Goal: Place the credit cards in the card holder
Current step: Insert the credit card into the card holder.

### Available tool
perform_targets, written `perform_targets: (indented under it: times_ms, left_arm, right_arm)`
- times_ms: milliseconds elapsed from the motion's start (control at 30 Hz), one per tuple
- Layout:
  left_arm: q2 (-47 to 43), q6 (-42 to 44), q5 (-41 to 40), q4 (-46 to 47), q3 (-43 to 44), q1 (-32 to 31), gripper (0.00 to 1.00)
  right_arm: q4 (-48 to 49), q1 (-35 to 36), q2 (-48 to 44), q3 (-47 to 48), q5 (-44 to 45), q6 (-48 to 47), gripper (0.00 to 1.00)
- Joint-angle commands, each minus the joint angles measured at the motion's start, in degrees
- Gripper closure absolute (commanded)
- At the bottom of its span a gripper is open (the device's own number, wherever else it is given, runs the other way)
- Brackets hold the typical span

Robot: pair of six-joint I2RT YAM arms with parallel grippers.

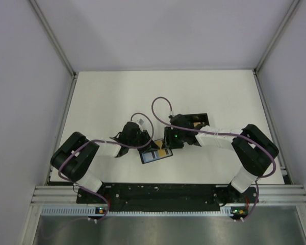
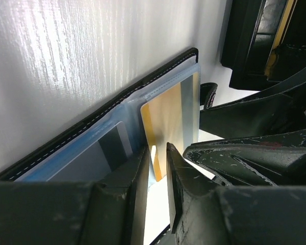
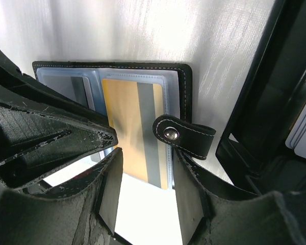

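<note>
The black card holder (image 1: 152, 157) lies open on the white table between my two grippers. A gold credit card (image 2: 166, 120) with a grey stripe sits partly in its right clear sleeve, and its near end sticks out. A grey card (image 2: 92, 163) fills the left sleeve. My left gripper (image 2: 158, 158) hovers at the gold card's near corner, open by a narrow slit with bare table showing through. My right gripper (image 3: 145, 158) stands open over the gold card's (image 3: 127, 117) near edge. Its right finger is beside the holder's snap strap (image 3: 186, 135). Neither gripper holds anything.
A larger open black box (image 1: 199, 122) stands just behind and right of the holder, close to my right wrist. Pale cards (image 3: 303, 127) show inside it. My left gripper's body (image 3: 41, 138) crowds the right gripper's left side. Grey walls enclose the table.
</note>
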Motion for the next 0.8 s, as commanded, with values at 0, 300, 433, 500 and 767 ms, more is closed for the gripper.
perform_targets:
  times_ms: [0, 300, 433, 500, 767]
  left_arm:
    - [1.1, 0.3, -0.3, 1.1, 0.2, -0.5, 0.73]
    - [1.0, 1.0, 0.0, 1.0, 1.0, -1.1, 0.59]
    - [-0.3, 2.4, -1.9, -2.6, 0.7, -1.1, 0.59]
    - [-1.4, 3.7, -2.8, -4.5, 0.6, -1.2, 0.59]
    - [-3.5, 5.2, -3.3, -7.0, 0.9, -1.1, 0.54]
  right_arm:
    - [0.8, 0.5, -2.5, -0.5, 0.3, 0.1, 0.56]
    - [-0.1, 0.6, -2.8, -0.7, 2.4, 0.1, 0.56]
    - [-1.7, 0.5, -5.5, -1.0, 5.8, -0.1, 0.56]
    - [-2.4, 0.6, -6.8, -1.0, 7.1, -0.2, 0.55]
    - [-2.4, 0.6, -4.9, -1.3, 6.0, 0.3, 0.55]
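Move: The yellow card already sits in the card holder's right sleeve, its middle about 1 cm ahead of the left hand, 3 cm to its right and 1 cm below. Seen from the right hand, that card is some 1 cm ahead, 2 cm left and 1 cm lower, with the snap strap about 2 cm ahead and 1 cm right. The silver card is about 4 cm left of the left hand and 1 cm back. The black box is roughly 9 cm ahead and 10 cm right of the right hand. The left hand eases its nearly shut fingers apart at the yellow card's inner edge, by roughly a sixth of their range, while rising about half a centimetre and otherwise staying over the card. The right hand at first stays almost still by the holder's strap edge, then, with its fingers still part open, backs off up and to the right by about 1.5 cm each way and slightly forward, away from the yellow card towards the black box, the wrist tilting some 5 degrees. ##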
